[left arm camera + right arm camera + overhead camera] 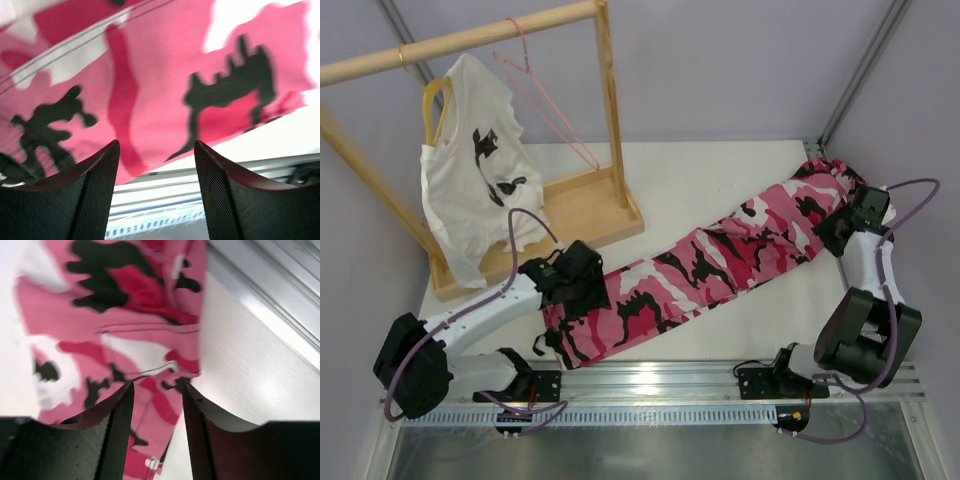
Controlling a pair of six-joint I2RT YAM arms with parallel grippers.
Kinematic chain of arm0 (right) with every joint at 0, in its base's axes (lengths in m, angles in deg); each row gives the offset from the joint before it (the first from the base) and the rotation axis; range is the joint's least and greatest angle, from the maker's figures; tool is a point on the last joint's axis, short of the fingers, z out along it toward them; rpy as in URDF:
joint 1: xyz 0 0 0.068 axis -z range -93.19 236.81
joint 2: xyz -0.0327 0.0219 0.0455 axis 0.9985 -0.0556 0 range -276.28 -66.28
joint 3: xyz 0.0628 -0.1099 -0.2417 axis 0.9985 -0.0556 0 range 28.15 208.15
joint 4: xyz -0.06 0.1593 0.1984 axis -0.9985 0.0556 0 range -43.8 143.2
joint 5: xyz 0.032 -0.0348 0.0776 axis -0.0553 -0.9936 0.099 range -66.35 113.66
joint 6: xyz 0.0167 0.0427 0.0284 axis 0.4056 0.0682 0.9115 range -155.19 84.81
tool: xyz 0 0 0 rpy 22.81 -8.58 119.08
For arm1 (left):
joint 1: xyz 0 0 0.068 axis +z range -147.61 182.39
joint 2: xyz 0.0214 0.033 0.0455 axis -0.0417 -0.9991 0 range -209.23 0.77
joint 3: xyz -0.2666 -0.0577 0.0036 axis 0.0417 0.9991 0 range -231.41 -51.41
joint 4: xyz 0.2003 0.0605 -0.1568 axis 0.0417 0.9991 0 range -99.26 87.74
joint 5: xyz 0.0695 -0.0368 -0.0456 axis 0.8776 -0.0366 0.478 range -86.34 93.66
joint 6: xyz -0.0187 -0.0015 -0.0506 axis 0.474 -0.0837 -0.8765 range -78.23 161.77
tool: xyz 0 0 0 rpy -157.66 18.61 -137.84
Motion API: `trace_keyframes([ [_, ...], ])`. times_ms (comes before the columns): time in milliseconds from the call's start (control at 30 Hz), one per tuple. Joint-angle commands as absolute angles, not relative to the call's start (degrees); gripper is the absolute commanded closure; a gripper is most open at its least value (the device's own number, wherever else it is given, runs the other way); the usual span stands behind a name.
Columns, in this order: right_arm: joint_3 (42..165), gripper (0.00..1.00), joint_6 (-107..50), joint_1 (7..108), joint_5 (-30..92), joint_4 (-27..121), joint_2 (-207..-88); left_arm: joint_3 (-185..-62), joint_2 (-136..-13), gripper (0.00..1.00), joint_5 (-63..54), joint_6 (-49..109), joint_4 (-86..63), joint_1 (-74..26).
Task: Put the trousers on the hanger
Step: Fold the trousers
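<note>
The pink, white and black camouflage trousers [720, 260] lie flat and diagonal on the white table, from near left to far right. My left gripper [583, 297] hovers over their near-left end. In the left wrist view it [156, 146] is open, with the trousers [160, 75] just past its fingertips and nothing between them. My right gripper [834, 234] is at the far-right end. In the right wrist view it [158, 385] stands open over the trousers [130, 340], whose edge lies loose below the gap. The pale-pink wire hanger [545, 105] hangs bare on the wooden rail.
A wooden rack [590, 205] with a base tray stands at the back left. A yellow hanger [435, 100] on its rail carries a white T-shirt [470, 190]. A metal rail [650, 380] runs along the near table edge. Grey walls enclose the back and right.
</note>
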State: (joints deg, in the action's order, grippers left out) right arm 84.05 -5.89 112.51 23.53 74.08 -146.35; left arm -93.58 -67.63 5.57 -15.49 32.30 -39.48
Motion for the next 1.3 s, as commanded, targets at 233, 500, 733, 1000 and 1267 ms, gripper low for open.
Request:
trace_keyframes([
  [233, 74.5, 0.52, -6.3, 88.8, 28.8, 65.7, -135.5, -97.9, -85.4, 0.4, 4.3, -13.8, 28.3, -39.3],
  [500, 69.9, 0.52, -4.5, 86.8, 31.5, 63.9, -128.2, -100.7, -90.7, 0.4, 13.8, -11.7, 34.8, -34.7],
  [733, 70.5, 0.52, -5.1, 86.8, 30.4, 65.4, -126.0, -103.3, -93.2, 0.4, 19.5, -8.8, 40.9, -25.1],
  [1000, 71.4, 0.52, -4.2, 86.8, 30.3, 67.2, -123.7, -103.5, -82.9, 0.4, 27.0, -11.4, 47.9, -18.5],
  [1267, 76.9, 0.51, -4.3, 87.2, 23.9, 67.6, -128.8, -120.1, -87.3, 0.39, 20.4, -11.9, 40.6, -35.4],
])
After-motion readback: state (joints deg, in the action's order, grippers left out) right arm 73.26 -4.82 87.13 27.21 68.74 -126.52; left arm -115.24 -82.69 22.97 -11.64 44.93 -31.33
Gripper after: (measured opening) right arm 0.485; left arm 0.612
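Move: Beneath the open left hand, roughly 6 cm down, lies the trousers' left panel; the trousers' left end is some 10 cm to its left and 5 cm back, and the clothes rack's wooden tray has its middle about 19 cm ahead, 15 cm left. From the open, empty right hand, the trousers' middle stretch lies some 19 cm left, 2 cm back and 9 cm below, while their right end is about 12 cm straight ahead. Dipping about 5 cm onto the panel, the left hand drags the cloth left with open fingertips, some 12 cm and slightly forward, wrist rolling left side up and turning counter-clockwise, then lifts off, swinging back right and forward. The right, staying open, swings 17 cm left to above the trousers' middle stretch, turning about 30 degrees counter-clockwise, and ends higher. ##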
